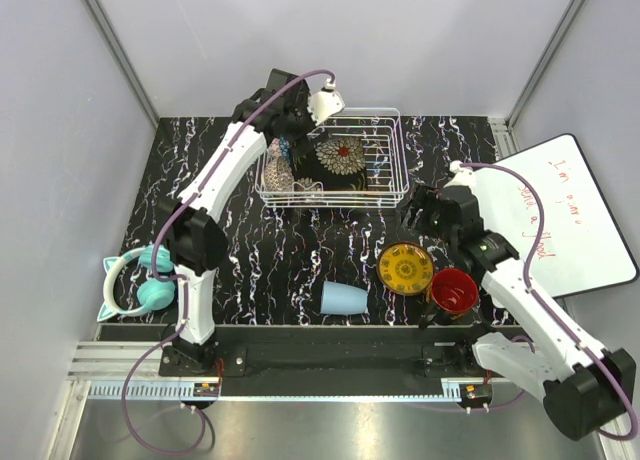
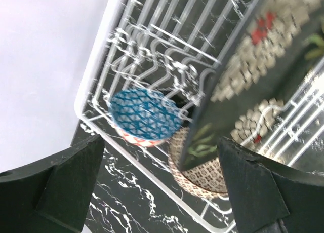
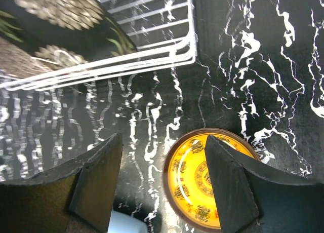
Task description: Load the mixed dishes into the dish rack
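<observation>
The white wire dish rack (image 1: 331, 197) stands at the back centre. In it the black square floral plate (image 1: 341, 157) leans upright, with the blue patterned bowl (image 2: 144, 115) and the beige patterned bowl (image 2: 202, 176) at its left end. My left gripper (image 1: 289, 138) hovers open and empty over that left end; the left wrist view (image 2: 159, 190) shows it above the rack's rim. The yellow ornate plate (image 1: 405, 268), the red-inside mug (image 1: 454, 290) and the light-blue cup (image 1: 344, 298) lie on the table. My right gripper (image 1: 412, 220) is open above the yellow plate's (image 3: 197, 185) far-left edge.
Teal headphones (image 1: 138, 284) lie at the left edge by the left arm's base. A whiteboard (image 1: 565, 215) with red writing lies at the right. The rack's near rim (image 3: 152, 55) is just beyond my right gripper. Grey walls close the sides and back.
</observation>
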`<state>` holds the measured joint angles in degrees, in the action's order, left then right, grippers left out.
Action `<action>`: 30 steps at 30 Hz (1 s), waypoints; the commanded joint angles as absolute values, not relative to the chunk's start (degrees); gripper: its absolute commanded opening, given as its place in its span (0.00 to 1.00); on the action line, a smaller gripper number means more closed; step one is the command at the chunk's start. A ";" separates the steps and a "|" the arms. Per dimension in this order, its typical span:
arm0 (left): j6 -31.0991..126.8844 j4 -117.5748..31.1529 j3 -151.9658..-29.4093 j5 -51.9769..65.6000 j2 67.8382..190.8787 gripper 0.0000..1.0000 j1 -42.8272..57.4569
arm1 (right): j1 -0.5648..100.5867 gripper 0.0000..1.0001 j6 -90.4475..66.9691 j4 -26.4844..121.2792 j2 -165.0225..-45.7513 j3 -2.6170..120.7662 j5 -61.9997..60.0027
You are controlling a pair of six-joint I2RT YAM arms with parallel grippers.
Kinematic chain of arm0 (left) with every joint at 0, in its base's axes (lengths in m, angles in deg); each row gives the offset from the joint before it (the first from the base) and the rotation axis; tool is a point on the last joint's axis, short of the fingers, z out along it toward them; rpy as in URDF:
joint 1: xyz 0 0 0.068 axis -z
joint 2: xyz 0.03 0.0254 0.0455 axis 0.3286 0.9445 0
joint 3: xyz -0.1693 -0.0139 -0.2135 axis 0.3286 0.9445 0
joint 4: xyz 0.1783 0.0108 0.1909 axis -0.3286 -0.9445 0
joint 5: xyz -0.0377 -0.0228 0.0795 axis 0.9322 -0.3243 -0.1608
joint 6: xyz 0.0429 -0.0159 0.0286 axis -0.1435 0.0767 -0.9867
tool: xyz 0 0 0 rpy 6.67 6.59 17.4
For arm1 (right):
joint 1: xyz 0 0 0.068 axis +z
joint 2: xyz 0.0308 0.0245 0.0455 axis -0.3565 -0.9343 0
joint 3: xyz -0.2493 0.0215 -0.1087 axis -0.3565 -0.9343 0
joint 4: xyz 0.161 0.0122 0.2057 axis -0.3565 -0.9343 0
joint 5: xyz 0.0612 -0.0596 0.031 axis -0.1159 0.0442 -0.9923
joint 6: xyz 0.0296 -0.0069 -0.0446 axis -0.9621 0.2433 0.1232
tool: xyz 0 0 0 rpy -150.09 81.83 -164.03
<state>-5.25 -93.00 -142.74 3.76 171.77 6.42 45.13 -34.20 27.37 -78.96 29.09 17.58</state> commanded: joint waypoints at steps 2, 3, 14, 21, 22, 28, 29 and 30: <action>2.99 -85.75 -148.51 1.28 164.79 0.99 5.78 | 44.00 0.75 -30.59 32.61 -90.64 36.76 20.26; 4.83 -84.79 -147.99 1.19 162.61 0.99 5.60 | 43.48 0.76 -30.15 32.96 -93.10 38.70 20.27; 16.36 -78.54 -124.28 -6.97 152.13 0.99 -8.90 | 43.12 0.75 -29.10 33.76 -114.21 58.92 22.81; 15.83 -73.97 -114.06 -18.93 156.15 0.99 -9.34 | 41.71 0.72 -29.27 32.62 -125.36 69.74 22.64; 16.10 -73.88 -114.32 -19.81 157.39 0.99 -9.34 | 41.71 0.72 -29.27 32.26 -126.51 70.97 22.46; 17.59 -73.53 -121.24 -23.86 167.67 0.99 -9.34 | 41.80 0.72 -28.57 31.56 -131.79 75.28 22.20; 18.11 -73.79 -122.48 -23.95 169.60 0.99 -9.34 | 41.80 0.72 -28.31 31.47 -131.97 75.20 22.29; 18.29 -74.05 -124.58 -23.86 170.66 0.99 -9.34 | 41.80 0.72 -28.22 31.56 -132.41 75.02 22.29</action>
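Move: The right hand, open and empty, has the flowered plate in the rack about 14 cm ahead, 16 cm to its left and 11 cm below. The yellow plate lies some 10 cm back and 2 cm to its right, down on the table; the cream bowl is about 2 cm nearer the base than the flowered plate and 12 cm left of it. From the left hand, already open above the rack, the flowered plate is roughly 6 cm back, 7 cm right and 15 cm below. Forward by some 21 cm and slightly left, the right hand sweeps in over the rack's right side to beside the flowered plate's right end, fingers staying open. Meanwhile the left hand rises, swings about 20 cm left away from that plate, then sinks beside the rack to 10 cm below its starting height, turning counter-clockwise about 45 degrees, still wide open. ##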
